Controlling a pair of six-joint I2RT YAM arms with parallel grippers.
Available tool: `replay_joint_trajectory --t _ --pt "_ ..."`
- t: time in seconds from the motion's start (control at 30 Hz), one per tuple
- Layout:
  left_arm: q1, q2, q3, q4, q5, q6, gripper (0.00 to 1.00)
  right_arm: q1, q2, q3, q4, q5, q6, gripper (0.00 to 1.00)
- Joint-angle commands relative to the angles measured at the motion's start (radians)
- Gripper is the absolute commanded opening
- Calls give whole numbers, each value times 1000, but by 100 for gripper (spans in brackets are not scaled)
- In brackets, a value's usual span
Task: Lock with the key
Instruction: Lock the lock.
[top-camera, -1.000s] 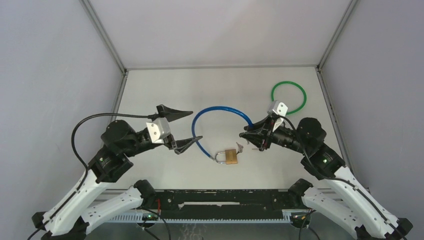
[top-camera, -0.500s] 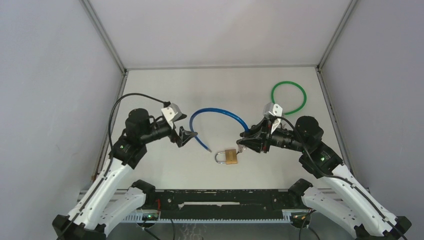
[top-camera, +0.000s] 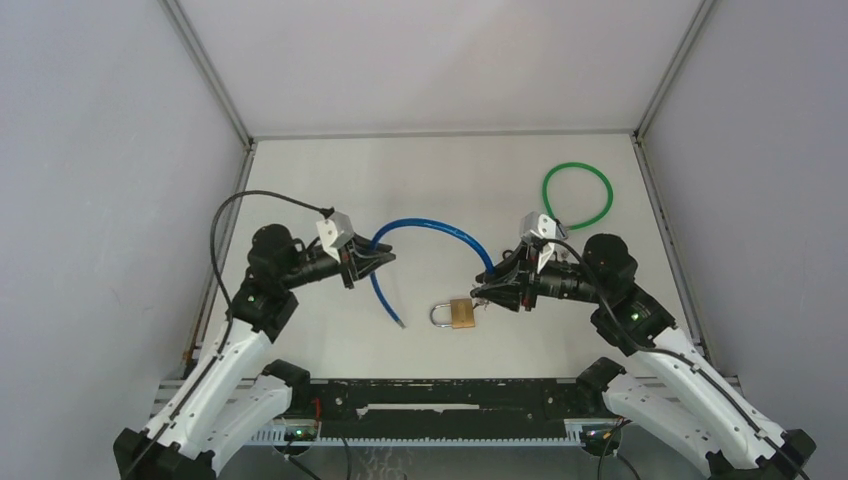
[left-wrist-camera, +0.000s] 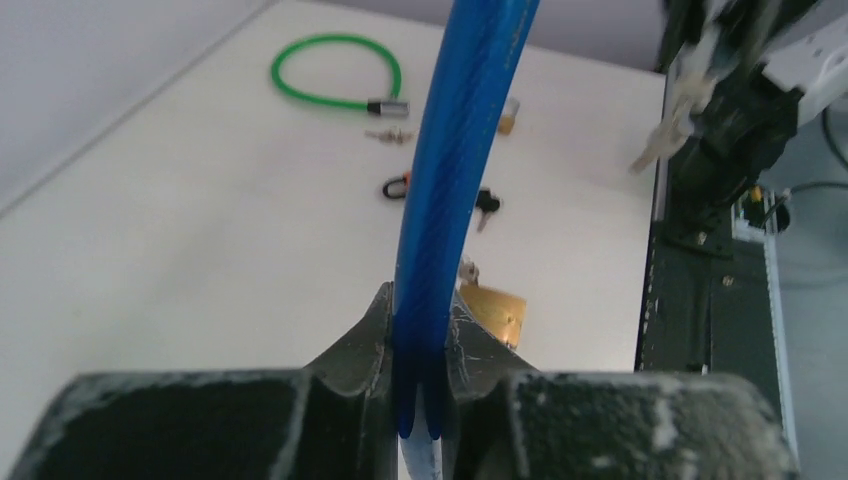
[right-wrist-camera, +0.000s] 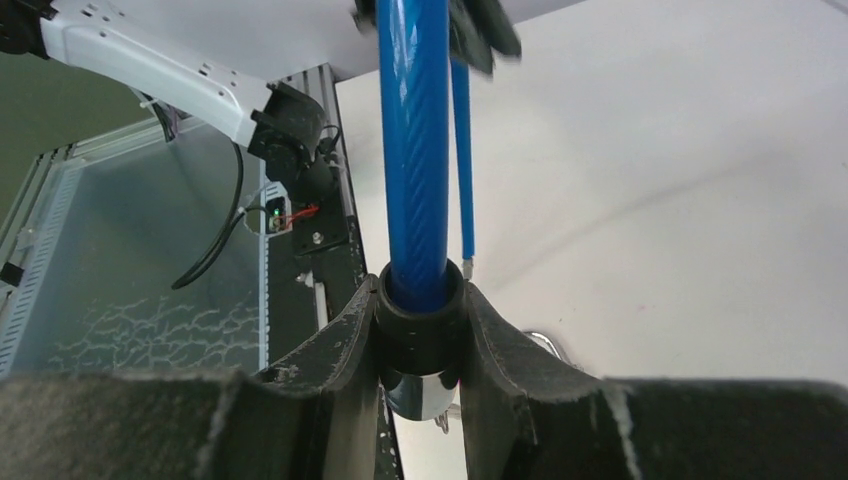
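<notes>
A blue cable lock (top-camera: 430, 226) arches between both arms above the table. My left gripper (top-camera: 380, 258) is shut on the cable near its left bend; in the left wrist view the cable (left-wrist-camera: 455, 150) is pinched in that gripper (left-wrist-camera: 420, 350). The bare metal tip (top-camera: 400, 322) hangs free toward the table. My right gripper (top-camera: 482, 285) is shut on the cable's black lock barrel (right-wrist-camera: 420, 325), and the cable (right-wrist-camera: 415, 150) rises from it. A silver key (left-wrist-camera: 660, 140) dangles by the right gripper, blurred.
A brass padlock (top-camera: 460, 313) lies on the table between the arms, below the barrel. A green cable lock (top-camera: 577, 195) lies at the back right. In the left wrist view a small dark padlock (left-wrist-camera: 395, 187) and a black-headed key (left-wrist-camera: 487, 203) lie beyond the brass one (left-wrist-camera: 490, 312).
My left gripper came down from above, open, and has shut on the blue cable. The cable's free tip has swung toward the near edge. The right gripper eased slightly left.
</notes>
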Motion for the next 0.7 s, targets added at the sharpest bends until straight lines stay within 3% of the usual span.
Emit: replay_joint_trajectory --t 0.0,0.07,0.13,0.23,0.37,0.43,0.5,0.53,0.67 --pt "3 -51 216 21 18 -82 0 1 16 -55 137 14 -5 17" --pt "2 -55 294 -103 20 -8 0 5 12 -88 183 20 -6 39" --pt "2 -49 366 -234 17 50 0 5 14 -99 218 37 -12 52" --pt "2 -44 430 -320 16 49 0 9 39 -99 214 48 -14 60" --pt "-21 -34 469 -274 -17 -62 0 41 78 -99 231 31 -17 66" --pt "-34 -32 485 -267 -33 -94 0 75 89 -99 239 62 -30 77" --pt "-48 -29 505 -299 -39 -61 0 109 89 -99 255 84 -51 83" --pt "-53 -27 518 -327 -50 -25 0 126 86 -99 265 84 -62 96" --pt "-57 -2 573 -417 -140 64 0 163 55 -71 207 124 -110 99"
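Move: In the right fingers sits the lock head of the blue cable; the brass padlock lies on the table some 11 cm ahead of the right hand, 4 cm to its left and 28 cm below. From the left hand, which pinches the cable partway along, the head is about 18 cm to the right, 6 cm back and 3 cm higher. The cable's plug end dangles roughly 14 cm below the left hand, 3 cm right and 4 cm back. Hoisting the pinched cable about 13 cm, the left hand also draws back some 3 cm, then nearly stops and keeps its grip. The right hand meanwhile sinks about 3.5 cm, then shifts some 3 cm left as its fingers spread from their grip on the lock head to wide open around it, the wrist hardly turning. ##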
